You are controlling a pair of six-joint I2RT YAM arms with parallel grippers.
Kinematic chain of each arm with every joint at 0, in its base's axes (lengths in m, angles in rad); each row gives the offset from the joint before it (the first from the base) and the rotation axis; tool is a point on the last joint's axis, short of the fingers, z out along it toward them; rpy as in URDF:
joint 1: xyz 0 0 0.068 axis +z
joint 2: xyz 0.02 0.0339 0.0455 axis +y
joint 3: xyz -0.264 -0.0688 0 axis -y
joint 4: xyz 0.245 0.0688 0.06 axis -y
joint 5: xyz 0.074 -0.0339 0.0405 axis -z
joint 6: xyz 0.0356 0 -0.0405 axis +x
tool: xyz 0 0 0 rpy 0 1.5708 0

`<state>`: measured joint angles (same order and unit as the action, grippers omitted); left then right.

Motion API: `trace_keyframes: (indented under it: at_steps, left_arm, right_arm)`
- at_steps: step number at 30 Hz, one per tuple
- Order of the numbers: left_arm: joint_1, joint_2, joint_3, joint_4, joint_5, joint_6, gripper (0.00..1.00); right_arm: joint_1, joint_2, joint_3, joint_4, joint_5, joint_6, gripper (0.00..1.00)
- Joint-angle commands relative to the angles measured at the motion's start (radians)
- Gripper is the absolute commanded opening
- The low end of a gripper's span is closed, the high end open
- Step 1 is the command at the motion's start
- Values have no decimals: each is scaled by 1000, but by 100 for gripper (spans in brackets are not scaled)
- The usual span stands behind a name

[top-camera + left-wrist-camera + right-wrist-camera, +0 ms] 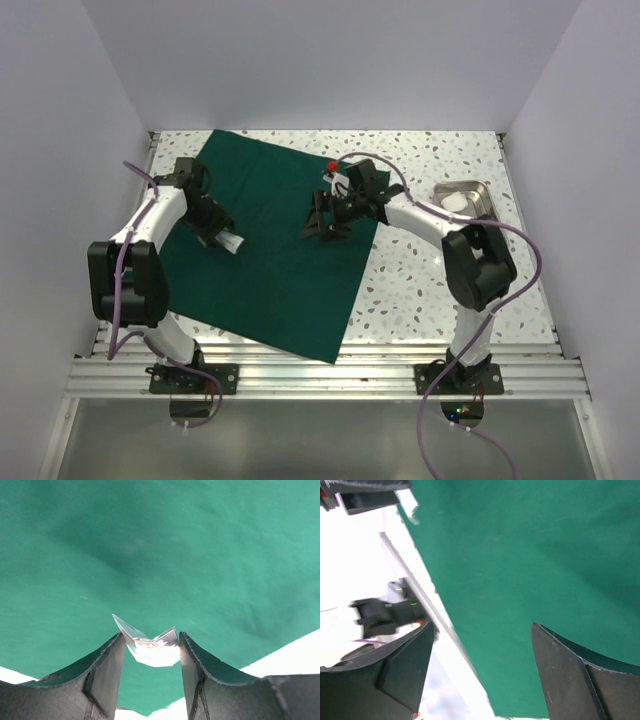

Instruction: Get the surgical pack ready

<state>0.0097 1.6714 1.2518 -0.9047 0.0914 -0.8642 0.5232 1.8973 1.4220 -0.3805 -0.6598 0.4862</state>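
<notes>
The dark green cloth (pixel 270 265) lies flat on the speckled table, one corner pointing toward the arm bases. My left gripper (pixel 228 240) hovers over its left part, shut on a small white gauze packet (pixel 152 652) that is pinched and buckled between the two fingers (pixel 107 665). Beneath it the cloth (pixel 160 545) fills the left wrist view. My right gripper (pixel 322 228) hangs over the cloth's right side, open, with nothing between its jaws (pixel 483 627). Cloth and its edge show under it. The steel tray (pixel 478 187) sits at the far right with white gauze (pixel 456 203) inside.
A small red part (pixel 331 166) sits on the right gripper. White walls close in the table on three sides. The aluminium rail (pixel 330 375) carrying both arm bases runs along the near edge.
</notes>
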Motion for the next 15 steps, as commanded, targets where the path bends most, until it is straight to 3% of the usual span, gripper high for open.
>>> trace_keyframes:
  at_steps: [1,6,13,15]
  left_arm:
    - [-2,-2,34,0,128,-44,51]
    - [-2,-41,0,35,246,-140,52]
    - [-2,-79,-8,30,307,-217,54]
    - [-26,-91,-11,27,315,-228,54]
  right_arm:
    - [60,-4,-64,326,-150,204,82]
    - [124,19,-101,593,-106,373,84]
    - [190,62,-93,678,5,446,78]
    - [202,69,-75,626,35,411,75]
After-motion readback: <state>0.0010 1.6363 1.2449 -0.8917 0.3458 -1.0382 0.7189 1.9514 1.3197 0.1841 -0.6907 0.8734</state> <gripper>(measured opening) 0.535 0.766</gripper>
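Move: The packet is already pinched in the left fingers, its middle about 1 cm back, right and below the hand point; the open right gripper it is meeting stands some 22 cm to the left hand's right, 5 cm ahead and 4 cm higher. From the right hand, the packet lies about 21 cm left, 5 cm back and 4 cm below, while the tray sits roughly 39 cm to the right, level fore-and-aft, and 11 cm down. Swing the right gripper left about 10 cm towards the held packet, easing some 4 cm back and rising late, fingers kept open and tipped up nearly 20 degrees towards level. Meanwhile bring the left gripper about 5 cm right and 3 cm up to meet it, keeping its pinch and rolling so the fingertips and packet swing out to the right. ##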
